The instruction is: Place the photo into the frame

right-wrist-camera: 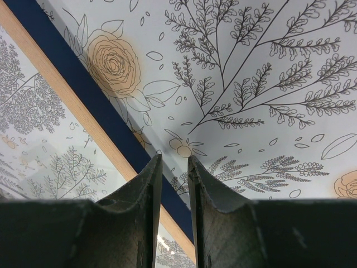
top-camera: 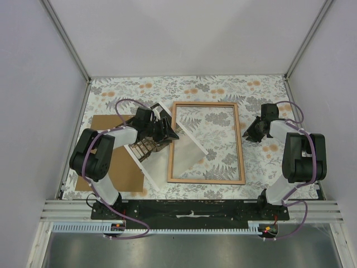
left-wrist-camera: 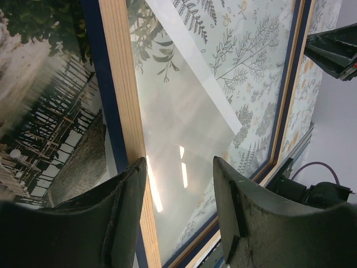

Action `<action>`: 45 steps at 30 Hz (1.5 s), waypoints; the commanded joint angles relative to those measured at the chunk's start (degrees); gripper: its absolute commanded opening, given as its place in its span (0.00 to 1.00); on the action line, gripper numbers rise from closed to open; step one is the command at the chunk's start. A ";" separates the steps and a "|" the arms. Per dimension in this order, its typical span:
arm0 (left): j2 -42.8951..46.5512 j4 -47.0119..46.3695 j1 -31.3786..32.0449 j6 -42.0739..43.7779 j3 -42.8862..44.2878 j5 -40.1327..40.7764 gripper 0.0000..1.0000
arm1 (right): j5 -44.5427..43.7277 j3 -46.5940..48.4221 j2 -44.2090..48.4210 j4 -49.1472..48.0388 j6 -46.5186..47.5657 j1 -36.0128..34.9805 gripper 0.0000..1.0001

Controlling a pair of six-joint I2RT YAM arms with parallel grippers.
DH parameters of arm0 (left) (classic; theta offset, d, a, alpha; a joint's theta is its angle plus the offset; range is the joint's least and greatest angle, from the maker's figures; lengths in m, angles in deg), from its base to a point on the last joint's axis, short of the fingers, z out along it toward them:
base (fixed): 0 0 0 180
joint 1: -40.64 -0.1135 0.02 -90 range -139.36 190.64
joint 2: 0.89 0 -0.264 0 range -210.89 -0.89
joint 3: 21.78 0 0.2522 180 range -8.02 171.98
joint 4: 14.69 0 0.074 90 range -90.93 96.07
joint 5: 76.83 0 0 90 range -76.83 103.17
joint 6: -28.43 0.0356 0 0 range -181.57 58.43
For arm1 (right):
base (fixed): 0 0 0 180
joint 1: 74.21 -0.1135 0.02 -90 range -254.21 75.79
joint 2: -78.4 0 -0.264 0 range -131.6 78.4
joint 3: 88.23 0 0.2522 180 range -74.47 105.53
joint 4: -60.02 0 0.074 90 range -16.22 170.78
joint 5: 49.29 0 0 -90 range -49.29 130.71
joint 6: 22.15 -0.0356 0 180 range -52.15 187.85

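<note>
The frame (top-camera: 205, 104) lies flat at the table's middle, its light wood back up; its left rail (left-wrist-camera: 125, 95) has a dark blue outer edge. The photo (top-camera: 146, 149) lies picture side up at the frame's left. The rail crosses over the photo (left-wrist-camera: 50, 123), and its pale part shows through the glass. My left gripper (top-camera: 170, 133) hangs open over that left rail and the glass (left-wrist-camera: 179, 167), gripping nothing. My right gripper (top-camera: 248, 134) sits just outside the frame's right rail (right-wrist-camera: 66, 95), jaws (right-wrist-camera: 174, 162) a narrow gap apart with nothing between them.
A brown fibreboard panel (top-camera: 120, 167) lies at the left, partly under the photo and the left arm. A floral cloth (top-camera: 262, 167) covers the table. Plain enclosure walls stand on three sides. The right arm's dark body (left-wrist-camera: 334, 50) shows beyond the frame in the left wrist view.
</note>
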 commanded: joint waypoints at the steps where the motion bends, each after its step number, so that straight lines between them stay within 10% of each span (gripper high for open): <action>1: 3.39 1.27 -0.56 2.76 0.91 1.61 0.58 | -0.83 0.24 -1.04 1.74 1.00 -0.41 0.33; 20: 3.93 26.23 2.77 10.14 11.90 28.85 0.41 | -3.38 5.34 -3.07 5.87 5.92 -3.13 0.45; 45: -3.46 27.64 7.96 9.08 15.50 34.66 0.26 | -7.78 7.53 2.38 8.86 11.46 -8.57 0.53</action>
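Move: Just left of your left hand, about 2 cm over and 5 cm down, runs the frame's left bar. The photo lies partly beneath that bar, its middle roughly 5 cm left of, 4 cm back from and 5 cm below the hand; the brown board is some 25 cm left and 7 cm back. From the right hand, the frame's right bar is about 2 cm left and 1 cm below, the photo's middle some 32 cm left and 4 cm back. Bring the left gripper about 5 cm left, lifting slightly over the frame's left bar and then sinking about 4 cm to the photo just outside it, rolling some 35 degrees until the fingers point steeply down and narrowing them. Meanwhile nudge the right hand about 1 cm left at the right bar's outer edge, turn it slightly counter-clockwise and open its fingers, finishing with a small lift. ##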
